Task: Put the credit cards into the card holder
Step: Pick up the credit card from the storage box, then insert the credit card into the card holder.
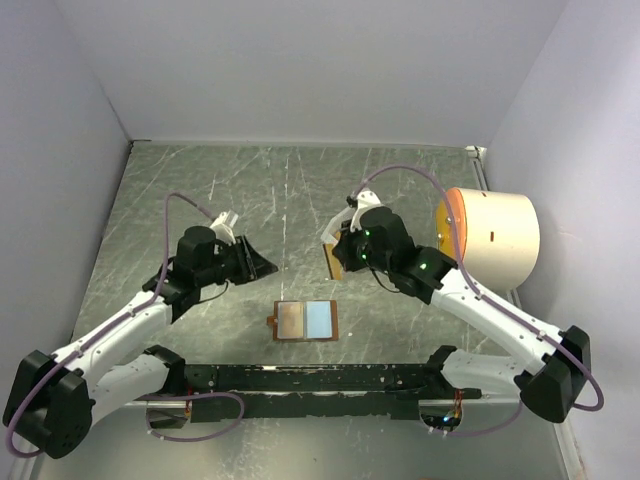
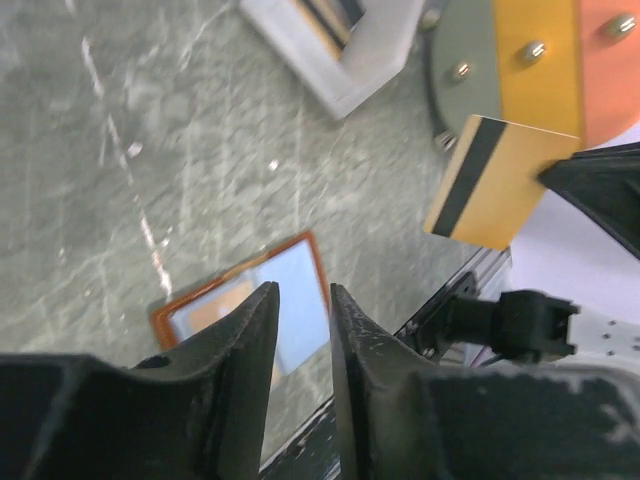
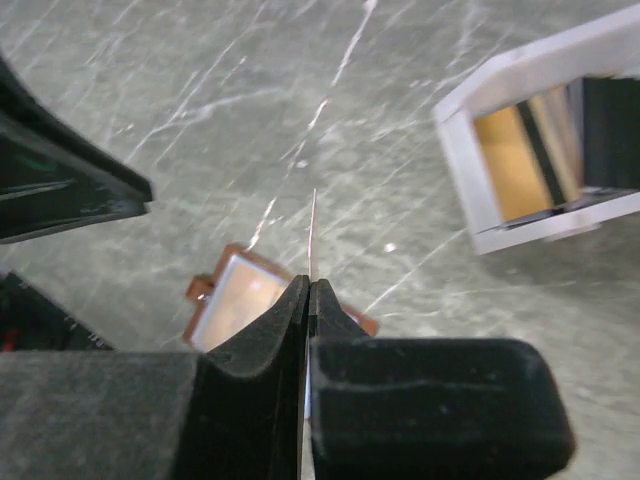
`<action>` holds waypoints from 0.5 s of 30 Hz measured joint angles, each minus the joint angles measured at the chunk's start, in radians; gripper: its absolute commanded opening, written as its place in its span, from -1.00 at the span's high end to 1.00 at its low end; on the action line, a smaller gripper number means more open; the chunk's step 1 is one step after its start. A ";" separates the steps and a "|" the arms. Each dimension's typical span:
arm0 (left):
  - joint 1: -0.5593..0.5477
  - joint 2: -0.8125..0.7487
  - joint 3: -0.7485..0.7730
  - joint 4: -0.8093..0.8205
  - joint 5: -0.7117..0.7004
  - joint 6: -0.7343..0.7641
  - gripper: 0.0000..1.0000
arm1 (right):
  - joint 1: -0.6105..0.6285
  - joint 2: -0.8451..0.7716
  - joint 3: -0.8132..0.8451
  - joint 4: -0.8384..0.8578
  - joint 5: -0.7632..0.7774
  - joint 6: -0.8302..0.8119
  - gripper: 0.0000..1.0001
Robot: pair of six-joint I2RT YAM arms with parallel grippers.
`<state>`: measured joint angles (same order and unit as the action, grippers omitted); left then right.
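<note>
The card holder (image 1: 306, 320) lies open on the table between the arms, brown-rimmed with shiny clear pockets (image 2: 225, 300) (image 3: 235, 295). My right gripper (image 1: 333, 262) (image 3: 309, 282) hovers above and behind it, shut on a credit card. That card (image 2: 495, 180) is yellow-orange with a dark stripe, and the right wrist view shows it edge-on (image 3: 313, 225). My left gripper (image 1: 265, 265) (image 2: 303, 290) hangs to the left of the right one, jaws a narrow gap apart with nothing between them. More orange cards (image 3: 505, 160) stand in a white tray (image 3: 480, 95) (image 2: 310, 55).
A large cream cylinder with an orange end (image 1: 490, 235) stands at the right, close behind my right arm. A black rail (image 1: 310, 378) runs along the near edge between the arm bases. Walls close in the table on three sides.
</note>
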<state>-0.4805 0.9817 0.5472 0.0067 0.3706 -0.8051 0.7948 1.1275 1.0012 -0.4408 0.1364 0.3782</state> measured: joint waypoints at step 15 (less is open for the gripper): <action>-0.120 0.244 -0.118 0.038 0.082 -0.012 0.86 | 0.007 -0.033 -0.399 0.354 -0.213 0.404 1.00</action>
<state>-0.6003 1.2259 0.4294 0.0448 0.4526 -0.8173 0.8021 1.0946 0.6025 -0.0864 -0.0769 0.7826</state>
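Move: The open card holder lies on the table about 9 cm back, 8 cm to the left and 20 cm below the right hand, which still holds a gold card. The white storage box is some 17 cm ahead of that hand, 7 cm to its right and 18 cm below. From the left hand, the card holder is roughly 8 cm back, 7 cm right and 15 cm below; its leather tab is 8 cm back, 1 cm left, equally low. Down and back, both hands converge on the card holder: the right sinks about 9 cm, drawing back 5 and drifting left, keeping its pinch on the gold card while the wrist tips down and rolls its left side up. The left drops some 10 cm and back 6, tipping down as its empty fingers go from half open to nearly shut above the tab side. ##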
